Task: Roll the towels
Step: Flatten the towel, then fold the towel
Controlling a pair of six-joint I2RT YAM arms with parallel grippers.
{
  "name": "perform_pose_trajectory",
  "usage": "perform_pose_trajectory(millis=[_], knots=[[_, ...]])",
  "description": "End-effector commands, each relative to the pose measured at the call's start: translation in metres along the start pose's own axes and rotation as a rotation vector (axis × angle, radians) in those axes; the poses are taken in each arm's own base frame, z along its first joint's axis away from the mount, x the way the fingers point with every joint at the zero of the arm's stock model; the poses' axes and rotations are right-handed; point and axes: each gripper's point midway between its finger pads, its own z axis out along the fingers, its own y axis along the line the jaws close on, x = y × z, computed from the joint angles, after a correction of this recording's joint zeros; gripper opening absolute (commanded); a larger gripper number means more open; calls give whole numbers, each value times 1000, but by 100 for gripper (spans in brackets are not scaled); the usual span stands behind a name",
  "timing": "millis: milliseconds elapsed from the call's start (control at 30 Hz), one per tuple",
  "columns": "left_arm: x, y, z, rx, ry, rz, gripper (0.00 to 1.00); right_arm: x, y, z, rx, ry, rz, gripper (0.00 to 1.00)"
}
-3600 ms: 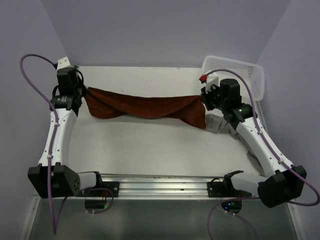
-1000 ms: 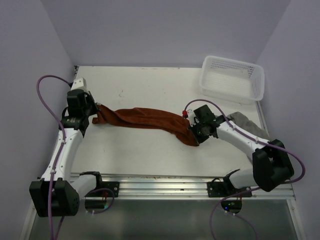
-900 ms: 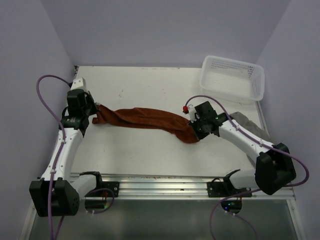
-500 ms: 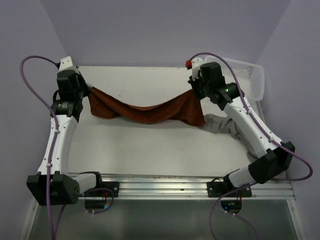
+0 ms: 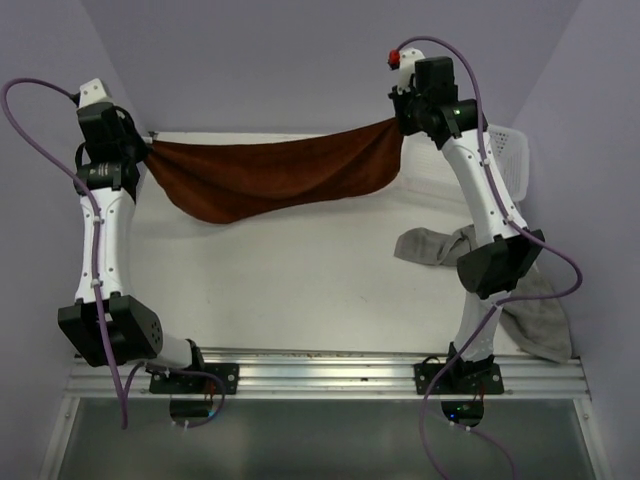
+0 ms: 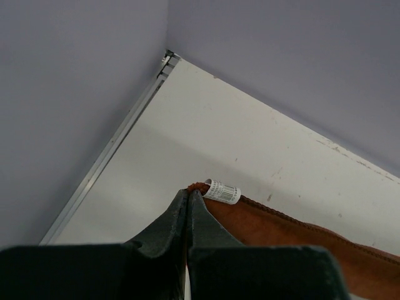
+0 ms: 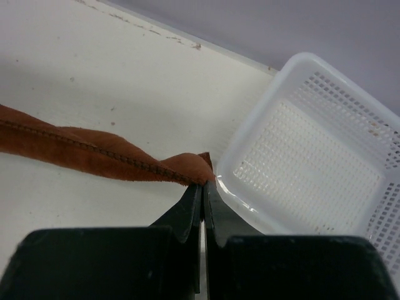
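The rust-brown towel (image 5: 270, 178) hangs spread in the air between both arms, high above the table's far half, sagging at its lower left. My left gripper (image 5: 148, 150) is shut on its left top corner, where a white label (image 6: 222, 191) sticks out beside the fingertips. My right gripper (image 5: 400, 122) is shut on the right top corner (image 7: 194, 167). The grey towel (image 5: 435, 245) lies crumpled on the table at the right, partly behind the right arm, with more grey cloth (image 5: 535, 320) at the near right edge.
A white mesh basket (image 7: 312, 156) stands at the far right corner, mostly hidden behind the right arm in the top view, right below the right gripper's fingers. Purple walls close in on the left, back and right.
Both arms have lifted the rust-brown towel off the table and pulled it apart, so it now hangs stretched and high. The grey towel stays on the table.
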Motion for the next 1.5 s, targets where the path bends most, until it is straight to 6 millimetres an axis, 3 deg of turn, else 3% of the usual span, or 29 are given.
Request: perform_pose_trajectory(millis=[0, 167, 200, 233, 300, 367, 400, 433, 500, 567, 700, 800, 867, 967, 1000, 1067, 1100, 1133, 1200, 1233, 1267, 1367, 1467], knots=[[-27, -6, -6, 57, -49, 2, 0, -13, 0, -16, -39, -22, -16, 0], [-19, -3, -13, 69, -55, 9, 0, -6, 9, -28, -85, -19, -15, 0], [-21, -3, -21, 74, -68, 9, 0, 4, 13, -27, -109, 2, -12, 0], [-13, 0, -22, 71, -54, 10, 0, 0, 13, -40, -114, -20, -10, 0], [-7, 3, -32, 71, -56, 10, 0, 9, 17, -46, -128, -3, 2, 0], [-2, 6, -41, 65, -52, 7, 0, 6, 20, -70, -151, -33, 11, 0], [0, 9, -50, 60, -59, 5, 0, 15, 23, -73, -161, -15, 24, 0], [3, 12, -56, 52, -55, 5, 0, 11, 26, -92, -183, -45, 27, 0], [5, 19, -72, 31, -72, 1, 0, 22, 31, -102, -201, -27, 46, 0], [10, 24, -86, 15, -63, -1, 0, 25, 35, -128, -227, -42, 57, 0], [14, 35, -122, -10, -105, -12, 0, 50, 44, -159, -267, -12, 87, 0], [34, 42, -127, -25, -68, -11, 0, 74, 48, -164, -271, 35, 103, 0], [48, 46, -122, -38, -39, -3, 0, 93, 52, -154, -279, 82, 110, 0], [72, 52, -99, -62, 24, 15, 0, 107, 48, -124, -244, 146, 112, 0], [80, 53, -91, -66, 47, 18, 0, 111, 47, -103, -229, 178, 112, 0], [82, 49, -74, -51, 49, 17, 0, 111, 46, -80, -218, 196, 111, 0], [91, 49, -57, -59, 91, 22, 0, 115, 47, -55, -216, 223, 114, 0], [90, 47, -47, -56, 91, 21, 0, 118, 48, -41, -217, 244, 116, 0], [95, 43, -19, -54, 131, 24, 0, 106, 46, -20, -209, 232, 103, 0], [93, 42, -9, -55, 126, 20, 0, 117, 46, 9, -202, 278, 102, 0], [94, 39, 1, -46, 135, 19, 0, 104, 43, 17, -199, 251, 99, 0], [97, 30, 42, -30, 161, 17, 0, 107, 39, 63, -188, 278, 110, 0], [96, 25, 68, -13, 161, 24, 0, 108, 34, 95, -172, 284, 118, 0]])
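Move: Both hands already hold the far corners of the brown towel stretched between them, about 30 cm above the bare table where it will lie. That spot's middle is some 27 cm to the left hand's right and 3 cm back, and 27 cm left of the right hand and 10 cm back. From the right hand, the white basket stands about 22 cm right and 12 cm ahead; the grey towel, some 32 cm right and 23 cm back, both near table height. Both hands keep the corners, swing the brown towel back roughly 15 cm, then forward and down about 17. ##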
